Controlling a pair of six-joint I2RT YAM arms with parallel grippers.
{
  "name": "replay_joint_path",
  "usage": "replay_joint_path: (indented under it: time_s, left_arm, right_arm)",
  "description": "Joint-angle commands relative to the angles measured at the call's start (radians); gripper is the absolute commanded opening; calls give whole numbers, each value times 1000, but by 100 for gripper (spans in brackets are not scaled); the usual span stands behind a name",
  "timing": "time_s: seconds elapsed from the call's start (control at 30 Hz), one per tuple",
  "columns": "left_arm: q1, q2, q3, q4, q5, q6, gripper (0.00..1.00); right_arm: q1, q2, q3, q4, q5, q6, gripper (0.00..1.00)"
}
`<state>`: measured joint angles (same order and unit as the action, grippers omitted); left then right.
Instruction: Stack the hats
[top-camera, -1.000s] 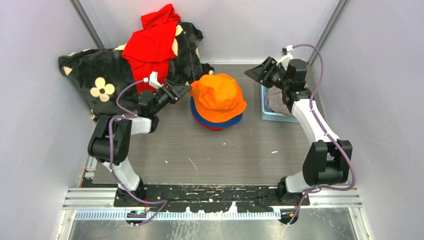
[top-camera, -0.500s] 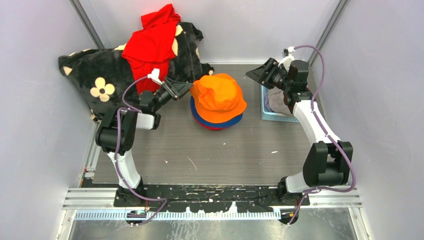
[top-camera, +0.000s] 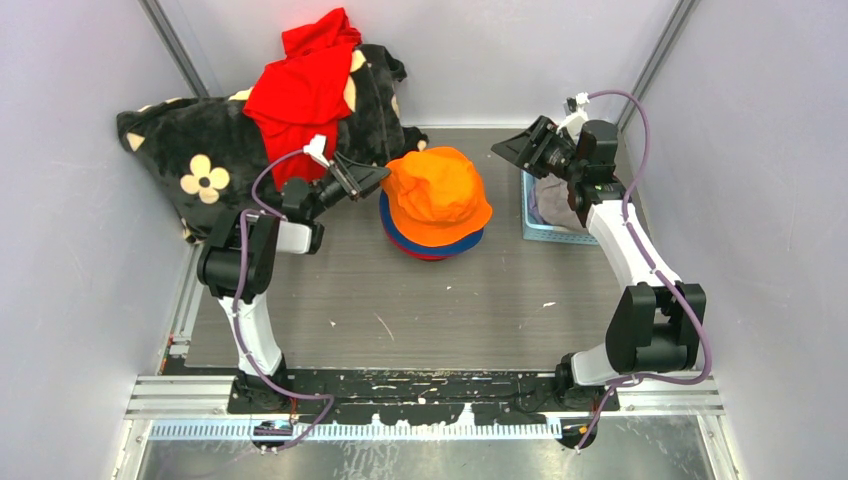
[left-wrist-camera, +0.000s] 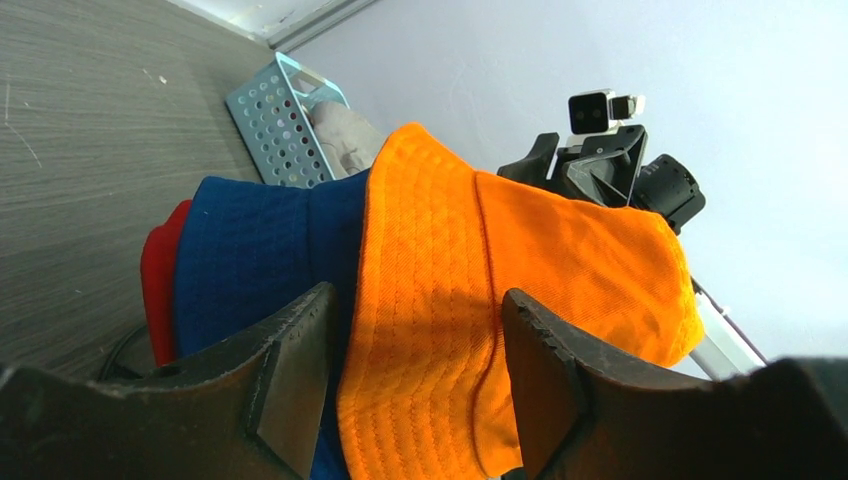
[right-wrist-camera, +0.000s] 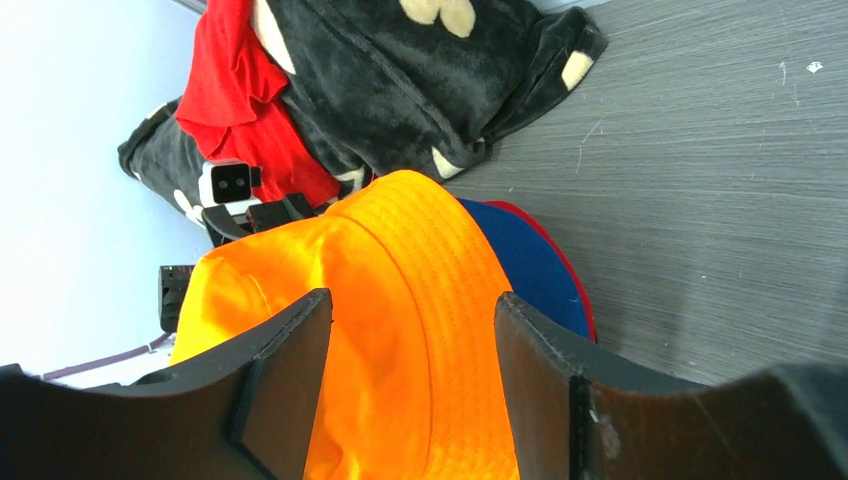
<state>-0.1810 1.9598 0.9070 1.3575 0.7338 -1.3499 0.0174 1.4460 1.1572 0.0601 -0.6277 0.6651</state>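
Note:
An orange hat (top-camera: 437, 195) sits on top of a blue hat (top-camera: 455, 246) and a red hat (top-camera: 425, 256) in the middle of the table. My left gripper (top-camera: 372, 176) is open and empty, just left of the stack; the orange brim (left-wrist-camera: 420, 330) shows between its fingers, with the blue hat (left-wrist-camera: 260, 250) and the red hat (left-wrist-camera: 158, 285) beside it. My right gripper (top-camera: 508, 147) is open and empty, to the right of the stack and raised. Its view shows the orange hat (right-wrist-camera: 400, 330) with the blue (right-wrist-camera: 520, 275) and red rims under it. A grey hat (top-camera: 556, 205) lies in the basket.
A light blue perforated basket (top-camera: 545, 232) stands at the right by the right arm; it also shows in the left wrist view (left-wrist-camera: 275, 125). A black blanket with cream flowers (top-camera: 190, 150) and a bright red garment (top-camera: 305, 85) lie at the back left. Grey walls enclose the table.
My left gripper has turned a little but barely moved. My right gripper has barely moved. The hats have not moved.

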Motion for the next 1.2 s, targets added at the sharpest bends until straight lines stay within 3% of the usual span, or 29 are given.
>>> replay_joint_path:
  time_s: [0.0, 0.07, 0.17, 0.2, 0.47, 0.83, 1.17]
  left_arm:
    - [4, -3, 39, 72, 31, -9, 55]
    - [5, -3, 45, 72, 36, -11, 42]
    - [5, 2, 52, 72, 40, -19, 7]
    - [5, 3, 51, 72, 38, -21, 0]
    - [23, 18, -15, 41, -21, -46, 0]
    - [23, -36, -80, -180, -64, 87, 0]
    - [19, -59, -42, -162, -57, 54, 0]
  right_arm:
    - [-4, -31, 18, 55, -24, 4, 65]
    - [-6, -32, 17, 53, -26, 4, 65]
    - [-8, -35, 10, 53, -26, 4, 65]
    - [-9, -38, 7, 51, -26, 2, 65]
    - [-14, -53, -29, 13, -26, -29, 65]
    - [-14, -72, -117, 0, -70, -41, 65]
    - [-15, -81, -260, 159, -195, 76, 65]
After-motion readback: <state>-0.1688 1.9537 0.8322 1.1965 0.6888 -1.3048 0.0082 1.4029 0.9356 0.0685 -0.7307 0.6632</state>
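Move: The orange hat lies loosely on the stack, its left brim edge between the open left fingers; its middle is about 10 cm to the left hand's right and 4 cm back, roughly level. From the right hand the orange hat's middle is some 12 cm left, 5 cm back and 5 cm lower. The blue hat beneath is 12 cm left, 7 cm back and 11 cm below that hand, the basket 16 cm right, 5 cm back and 20 cm below. Shut the left gripper on the orange hat's left brim edge, then draw that edge down about 5 cm, keeping the pinch and tipping the fingers down some 10 degrees. Meanwhile bring the open right gripper down about 7 cm and back roughly half that, towards the hat's right brim, tipping its fingers down a little as well. ##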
